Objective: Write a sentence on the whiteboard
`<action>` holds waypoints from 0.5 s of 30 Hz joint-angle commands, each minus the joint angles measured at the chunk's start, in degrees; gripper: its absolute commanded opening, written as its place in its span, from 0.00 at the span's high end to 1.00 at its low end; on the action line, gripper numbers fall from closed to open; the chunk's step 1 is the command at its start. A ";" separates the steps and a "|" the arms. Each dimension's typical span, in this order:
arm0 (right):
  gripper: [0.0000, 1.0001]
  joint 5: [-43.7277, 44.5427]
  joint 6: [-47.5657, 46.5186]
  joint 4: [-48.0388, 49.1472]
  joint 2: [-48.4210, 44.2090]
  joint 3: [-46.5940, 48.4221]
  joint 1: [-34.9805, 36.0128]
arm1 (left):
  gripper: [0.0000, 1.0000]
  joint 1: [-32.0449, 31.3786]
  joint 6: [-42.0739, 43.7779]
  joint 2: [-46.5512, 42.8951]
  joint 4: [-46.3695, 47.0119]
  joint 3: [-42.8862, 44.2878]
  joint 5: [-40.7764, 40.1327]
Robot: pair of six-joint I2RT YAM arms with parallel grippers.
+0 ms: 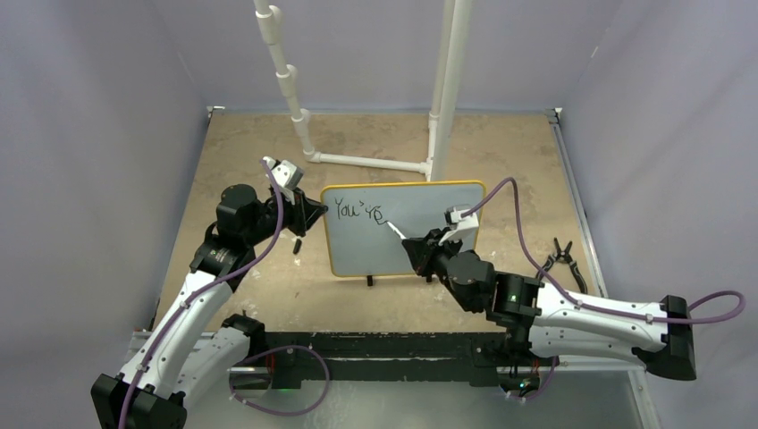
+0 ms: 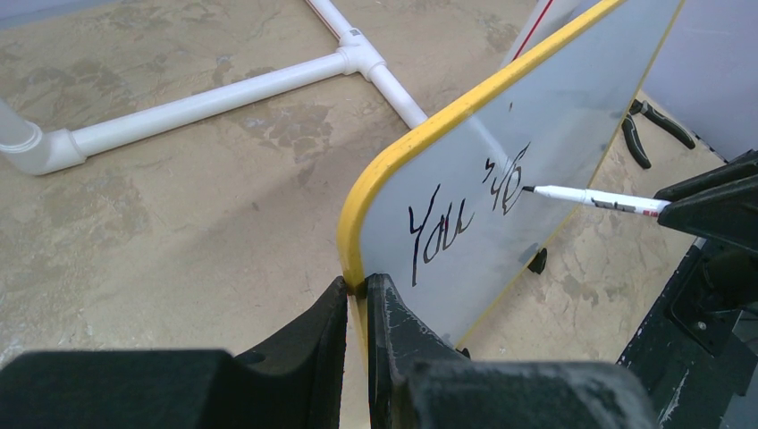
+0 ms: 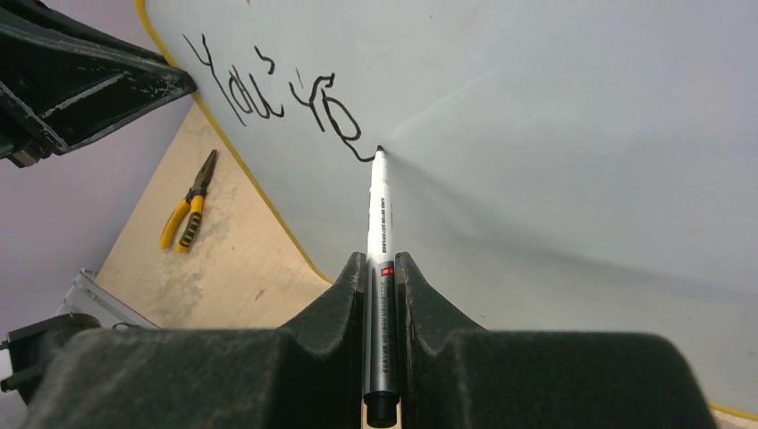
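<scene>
The whiteboard point(image 1: 420, 246), pale with a yellow frame, stands upright on small black feet mid-table. Black script on it, the sentence point(image 1: 357, 213), reads "You're" on one line; it also shows in the left wrist view point(image 2: 465, 210) and the right wrist view point(image 3: 268, 94). My left gripper point(image 2: 357, 284) is shut on the board's yellow left edge point(image 2: 353, 237), one finger on each face. My right gripper point(image 3: 381, 259) is shut on a white marker point(image 3: 379, 210). The marker's black tip touches the board point(image 3: 554, 134) just past the last letter. In the top view the marker point(image 1: 396, 231) points up-left from the right gripper point(image 1: 420, 243).
A white pipe frame point(image 1: 366, 163) lies and rises behind the board. Pliers point(image 1: 561, 259) with black handles lie on the table to the right, also seen as pliers point(image 3: 189, 210). A small dark object point(image 1: 296, 243) lies left of the board's lower corner.
</scene>
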 commanded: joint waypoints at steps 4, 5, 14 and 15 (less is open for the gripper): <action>1.00 -2.51 -7.34 6.06 -7.80 -1.09 -0.51 | 1.00 -0.26 0.29 -0.12 1.44 -0.39 2.61; 1.00 -2.97 -7.67 6.23 -9.01 -1.38 -0.44 | 1.00 -0.22 0.33 -0.19 1.38 -0.39 2.55; 1.00 -3.85 -8.75 -1.41 -13.68 0.43 -0.42 | 0.51 -0.22 0.51 -0.95 0.57 0.39 1.28; 1.00 -3.66 -8.86 -2.45 -13.51 0.84 -0.50 | 0.46 -0.22 0.63 -0.91 0.27 0.83 0.96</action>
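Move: The right hand holds the marker, its tip on the whiteboard about 8 cm ahead, 4 cm left and 1 cm below the hand. The whiteboard's middle lies some 7 cm ahead, level sideways and 4 cm lower. The fresh "re" is about 8 cm ahead, 7 cm left and 1 cm up; "You" is as far ahead, 13 cm left and 2 cm up. From the left hand, pinching the board's left edge, the board's middle is about 18 cm right, 2 cm back and 6 cm down. Upward, about 6 cm, and some 3 cm to the right, easing back slightly, the right hand lifts the marker tip off the end of the "e", its fingers tilting up by several degrees and keeping their grip. Late on, the left hand almost stays in place and opens its fingers, letting go of the whiteboard's left edge. ##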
